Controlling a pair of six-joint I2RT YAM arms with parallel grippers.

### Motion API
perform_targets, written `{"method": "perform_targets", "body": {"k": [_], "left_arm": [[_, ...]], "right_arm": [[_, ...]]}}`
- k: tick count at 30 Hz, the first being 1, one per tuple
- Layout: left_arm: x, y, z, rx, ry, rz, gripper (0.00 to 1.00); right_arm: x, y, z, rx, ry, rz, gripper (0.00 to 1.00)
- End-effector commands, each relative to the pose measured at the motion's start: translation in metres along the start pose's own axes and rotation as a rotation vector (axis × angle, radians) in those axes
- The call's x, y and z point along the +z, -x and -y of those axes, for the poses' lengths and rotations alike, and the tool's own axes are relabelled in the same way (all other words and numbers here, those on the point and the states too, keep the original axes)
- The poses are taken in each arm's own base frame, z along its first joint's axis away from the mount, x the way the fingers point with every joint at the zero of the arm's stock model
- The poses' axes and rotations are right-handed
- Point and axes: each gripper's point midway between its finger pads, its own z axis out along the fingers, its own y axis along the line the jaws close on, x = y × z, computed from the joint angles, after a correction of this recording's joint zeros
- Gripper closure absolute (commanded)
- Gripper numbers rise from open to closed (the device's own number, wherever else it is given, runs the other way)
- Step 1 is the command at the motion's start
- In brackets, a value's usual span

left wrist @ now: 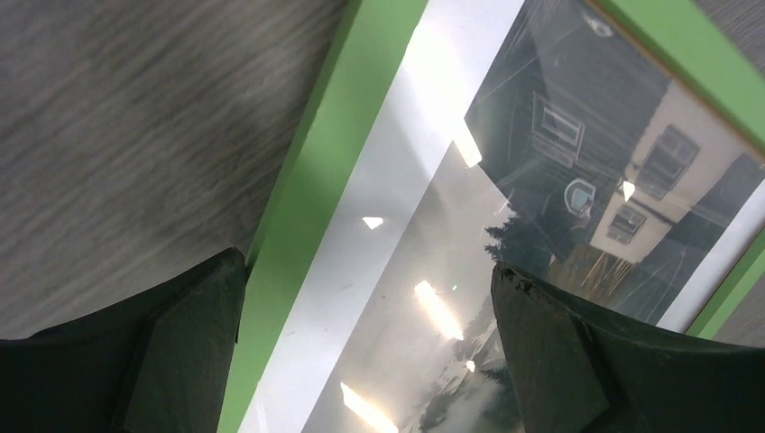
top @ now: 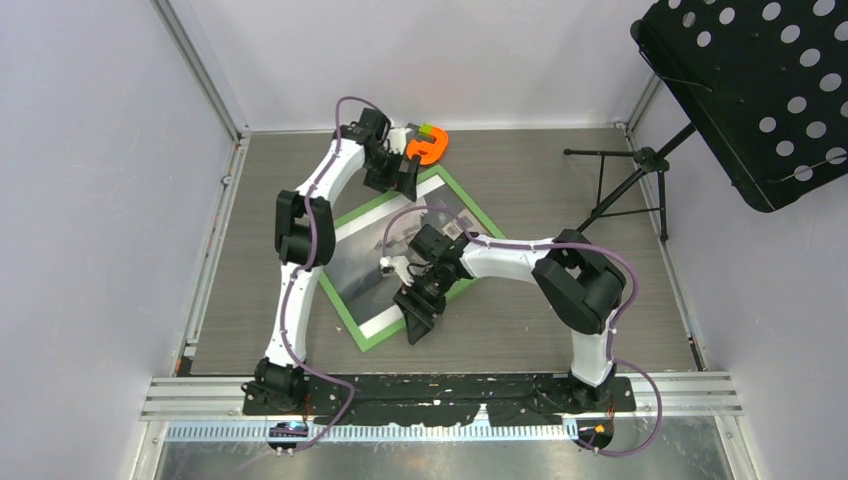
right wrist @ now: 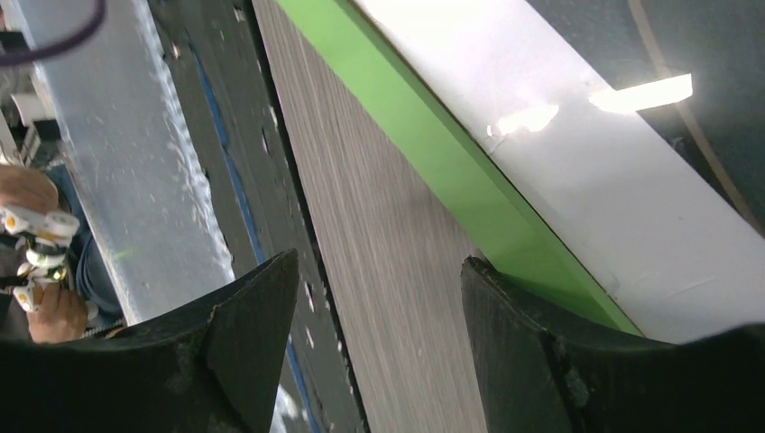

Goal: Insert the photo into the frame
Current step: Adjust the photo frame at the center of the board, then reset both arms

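The frame (top: pixel 478 205) lies flat on the table, bright green face up. The photo (top: pixel 365 265), a glossy dark grey print with white bands, lies inside its rails. My left gripper (top: pixel 405 180) hovers over the frame's far corner. In the left wrist view it (left wrist: pixel 370 316) is open, straddling the green rail (left wrist: pixel 311 180) and the photo's white band (left wrist: pixel 388 180), with nothing between its fingers. My right gripper (top: pixel 418 325) is at the frame's near edge. In the right wrist view it (right wrist: pixel 379 307) stands open over bare table, one finger (right wrist: pixel 532 361) beside the green rail (right wrist: pixel 433 162).
An orange clamp-like object (top: pixel 428 147) sits just beyond the frame's far corner, next to the left wrist. A black perforated music stand (top: pixel 760 90) on a tripod (top: pixel 620 190) stands at the back right. Grey walls enclose the table on three sides.
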Motion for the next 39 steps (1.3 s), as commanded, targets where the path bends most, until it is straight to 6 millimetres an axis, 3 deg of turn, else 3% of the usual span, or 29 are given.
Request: {"method": "perform_targets", "body": {"k": [1,5,8,12,14,17,24,28,31,33,36,39], "left_arm": [[-0.015,0.017,0.054,0.017,-0.187,0.052,0.01],[-0.021,0.029,0.057,0.023,-0.209,0.096,0.00],[-0.039,0.043,0.055,0.012,-0.205,0.159,0.00],[-0.080,0.057,0.042,0.011,-0.135,0.248,0.00],[-0.104,0.060,0.033,0.010,-0.091,0.298,0.00],[-0.148,0.060,0.024,0.023,-0.025,0.379,0.00],[-0.224,0.015,-0.002,0.089,0.228,0.480,0.00],[-0.264,-0.022,-0.012,0.100,0.381,0.566,0.01],[-0.283,-0.053,-0.014,0.091,0.451,0.629,0.00],[-0.300,-0.073,-0.009,0.099,0.475,0.683,0.01],[-0.307,-0.103,-0.006,0.100,0.479,0.711,0.00],[-0.321,-0.126,-0.008,0.094,0.494,0.758,0.00]], "right_arm": [[0.005,0.088,0.017,-0.175,-0.058,0.313,0.27],[0.013,0.115,0.003,-0.219,-0.028,0.408,0.27],[0.017,0.130,-0.004,-0.229,-0.031,0.433,0.22],[0.004,0.148,-0.006,-0.247,-0.073,0.478,0.09],[-0.014,0.155,-0.012,-0.266,-0.111,0.505,0.04],[-0.034,0.151,-0.011,-0.259,-0.169,0.509,0.01],[-0.113,0.135,-0.004,-0.296,-0.415,0.555,0.05],[-0.163,0.120,0.019,-0.234,-0.567,0.580,0.05],[-0.200,0.105,0.041,-0.172,-0.689,0.607,0.05],[-0.228,0.096,0.043,-0.162,-0.762,0.650,0.05],[-0.262,0.081,0.053,-0.124,-0.862,0.708,0.05],[-0.295,0.069,0.049,-0.107,-0.940,0.788,0.04]]}}
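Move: The framed photo lies askew: its middle is about 15 cm back from the left hand and 1 cm right, some 2 cm lower. From the right hand that middle is about 14 cm ahead and 2 cm left, and the near corner 10 cm left and 5 cm back, both around 2 cm lower. The orange tool is about 9 cm beyond the left hand and 6 cm right, slightly lower. With a finger still at the outer side of each long edge, the hands go on turning the frame clockwise: the right slides about 9 cm left and slightly forward along the near side, the left edges some 2 cm right and forward. Both then come free and rise; the left retreats back and left, the right opens a bit wider and swings right and forward over the frame's right end, both wrists tilting fingers down and back. ##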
